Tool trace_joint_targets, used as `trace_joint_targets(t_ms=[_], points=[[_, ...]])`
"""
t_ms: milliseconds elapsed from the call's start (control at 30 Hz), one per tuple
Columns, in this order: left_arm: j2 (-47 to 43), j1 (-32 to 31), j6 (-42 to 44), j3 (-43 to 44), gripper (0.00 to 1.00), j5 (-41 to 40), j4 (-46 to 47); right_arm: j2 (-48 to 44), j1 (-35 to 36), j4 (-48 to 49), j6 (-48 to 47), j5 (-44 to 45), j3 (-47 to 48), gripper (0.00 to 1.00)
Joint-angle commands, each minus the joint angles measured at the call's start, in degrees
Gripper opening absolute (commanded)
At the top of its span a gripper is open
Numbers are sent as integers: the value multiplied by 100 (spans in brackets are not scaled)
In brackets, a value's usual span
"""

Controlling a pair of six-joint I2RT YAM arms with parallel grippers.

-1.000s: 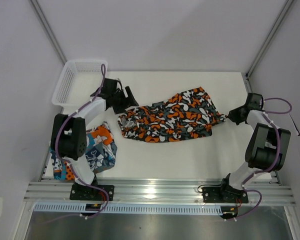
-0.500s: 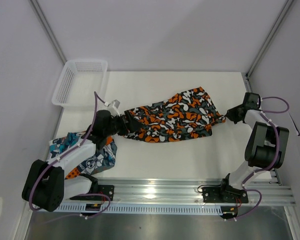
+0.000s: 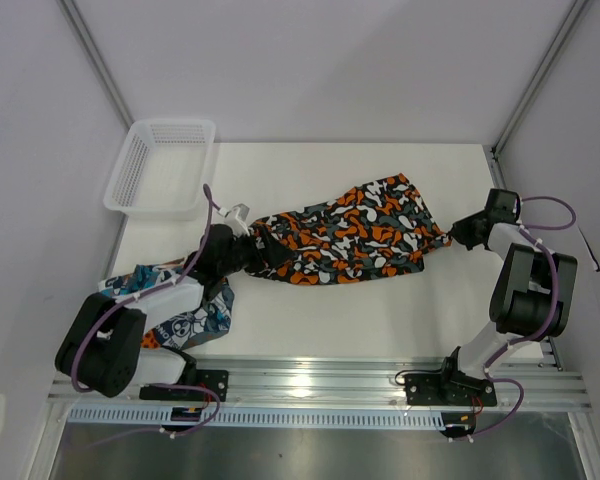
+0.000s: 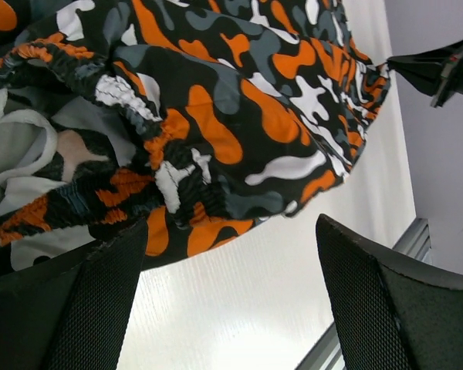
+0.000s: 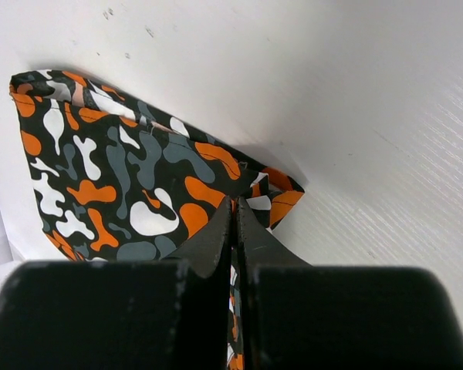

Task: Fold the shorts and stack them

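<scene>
The camouflage shorts (image 3: 350, 235) lie spread across the middle of the table, waistband to the left. My right gripper (image 3: 453, 232) is shut on their right corner; in the right wrist view the jaws (image 5: 235, 210) pinch the cloth (image 5: 116, 169) edge. My left gripper (image 3: 258, 250) sits low at the waistband end, open wide. In the left wrist view its fingers (image 4: 77, 308) frame bare table, with the bunched waistband (image 4: 162, 154) just above the gap and not between them. The teal patchwork shorts (image 3: 185, 315) lie crumpled at the front left, partly under the left arm.
A white mesh basket (image 3: 160, 165) stands at the back left corner. The metal rail (image 3: 320, 385) runs along the near edge. White walls close in on both sides, and the right arm's tip (image 4: 440, 69) shows in the left wrist view.
The left arm swung from the back, near the basket, down and forward to the front of the waistband, and its jaws opened wider. The right gripper kept its hold and barely moved.
</scene>
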Motion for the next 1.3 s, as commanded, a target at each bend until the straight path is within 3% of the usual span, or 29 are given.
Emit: trace_joint_targets(t_ms=[0,200,367,533,700,800,900,1000,1200,1267], points=[[329,-33,-147,472,90,-212,-46,-146,-47,250,-100,-134,0,0],[708,-33,-596,209,87,-46,1198,-172,-64,294,-83,-239,-26,0],[980,-51,-903,-1,73,113,2140,-146,-91,321,-57,-327,-35,0],[1524,-51,-1473,-212,71,385,3247,-146,-126,338,-48,-398,-53,0],[1973,-51,-1791,-195,73,605,3732,-155,-152,365,-48,-468,-79,0],[2044,-60,-1923,-326,67,587,4091,-172,-161,347,-39,-477,-88,0],[1913,-60,-1906,-450,48,526,4145,-181,-170,365,-39,-486,-105,0],[1824,-60,-1941,-573,39,517,4285,-181,-178,365,-21,-512,-114,0],[2008,-51,-2642,-889,1,692,5173,-198,-187,330,-48,-530,-114,0],[1974,19,-2828,-889,0,815,5218,-251,-196,234,-100,-565,-97,0]])
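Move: The near end of the camouflage shorts' waistband lies about 2 cm ahead of the open left hand, 3 cm to its right and 2 cm below. From that hand, the blue shorts lie some 22 cm left and 13 cm back, on the table. The right hand already holds the camouflage shorts' far corner; the waistband end is roughly 39 cm to its left, 3 cm back and about 2 cm higher. Left hand reaches forward, shifts about 3 cm right, rolls some 20 degrees, then pinches the waistband, easing back. ##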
